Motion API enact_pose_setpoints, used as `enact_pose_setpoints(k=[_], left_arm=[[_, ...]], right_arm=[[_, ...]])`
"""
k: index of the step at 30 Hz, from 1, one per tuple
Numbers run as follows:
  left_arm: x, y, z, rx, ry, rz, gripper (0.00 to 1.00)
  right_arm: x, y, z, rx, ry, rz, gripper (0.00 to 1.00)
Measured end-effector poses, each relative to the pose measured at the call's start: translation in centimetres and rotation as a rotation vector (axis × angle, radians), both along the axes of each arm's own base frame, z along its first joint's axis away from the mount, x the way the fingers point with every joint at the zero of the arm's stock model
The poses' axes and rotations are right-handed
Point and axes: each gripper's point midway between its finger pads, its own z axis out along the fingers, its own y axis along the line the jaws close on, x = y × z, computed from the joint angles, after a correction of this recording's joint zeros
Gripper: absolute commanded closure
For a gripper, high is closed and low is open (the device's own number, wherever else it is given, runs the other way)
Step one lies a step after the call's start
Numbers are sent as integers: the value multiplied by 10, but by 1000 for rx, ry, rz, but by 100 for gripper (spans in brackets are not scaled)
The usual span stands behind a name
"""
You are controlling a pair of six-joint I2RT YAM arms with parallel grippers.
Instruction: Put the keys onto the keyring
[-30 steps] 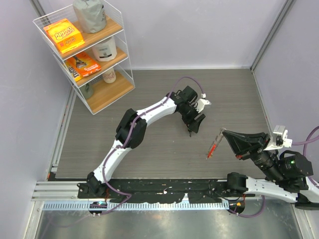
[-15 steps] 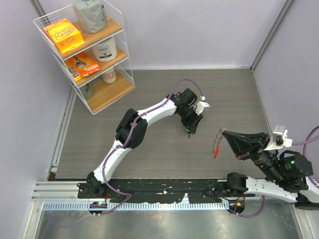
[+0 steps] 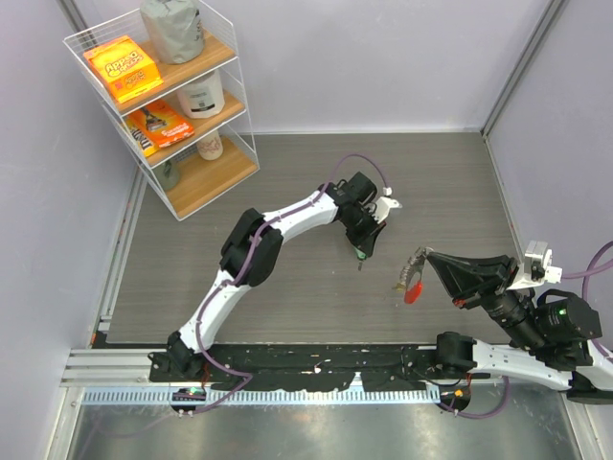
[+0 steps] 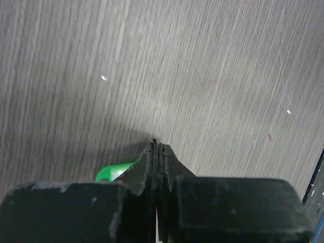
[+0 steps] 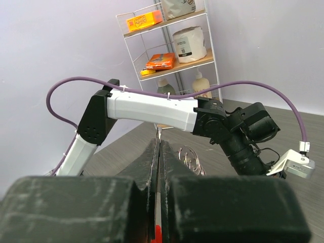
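Observation:
A green-headed key [image 3: 360, 255] lies at the tips of my left gripper [image 3: 362, 249], low over the grey table mid-field. In the left wrist view the jaws are pressed together on a thin blade. The key's green head [image 4: 114, 172] sticks out past the left finger [image 4: 136, 174]. To the right, my right gripper [image 3: 422, 255] hangs above the table, shut on the keyring [image 3: 411, 284]. Its red loop [image 3: 413, 293] dangles below the silvery rings. The right wrist view shows the silvery rings [image 5: 191, 158] beside the shut fingers and a bit of red [image 5: 158, 233] between them.
A white wire shelf [image 3: 168, 101] with orange boxes, a grey bag and bottles stands at the back left. Pale walls close the table on three sides. A black rail [image 3: 316, 362] runs along the near edge between the arm bases.
My left gripper has closed and slid slightly toward the near left. The keyring has swung under the right gripper, which has stayed in place.

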Motion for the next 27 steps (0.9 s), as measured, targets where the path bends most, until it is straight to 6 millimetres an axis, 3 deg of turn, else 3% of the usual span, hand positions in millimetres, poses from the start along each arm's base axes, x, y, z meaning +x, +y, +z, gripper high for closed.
enact_pose_setpoints(k=[6, 10, 17, 27], left_arm=[[-14, 17, 3, 19, 5, 32, 100], [-24, 29, 24, 3, -30, 77, 100], [-32, 39, 105, -168, -168, 201, 100], [-64, 71, 221, -535, -304, 355, 100]], right_arm=[[-1, 1, 0, 3, 2, 11, 95], [-3, 2, -1, -3, 11, 24, 95], [-8, 8, 4, -40, 18, 64, 95], [-16, 48, -20, -214, 46, 157, 95]])
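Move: The left fingers are already closed on the green-tagged keys at table level, the keys' middle lying about 2 cm back from the pads and 1 cm lower. Their goal, the keyring, hangs some 18 cm back, 4 cm right and 29 cm above the left hand. The right hand already holds the keyring, its middle about 5 cm straight below; from there the keys lie roughly 16 cm ahead, 4 cm left and 35 cm down. Keeping its pinch on the green-tagged keys, the left hand first slides low over the table, back and to the left by 2 cm or so, then sweeps steeply up, some 22 cm in all, still drifting back and left towards the hanging keyring, while its fingers swing up from a slant until they point nearly level to the right. The right hand keeps its grip on the keyring, hardly stirs at first, then carries it about 5 cm left and a little down towards the rising keys, its fingertips dipping and turning slightly counter-clockwise. ##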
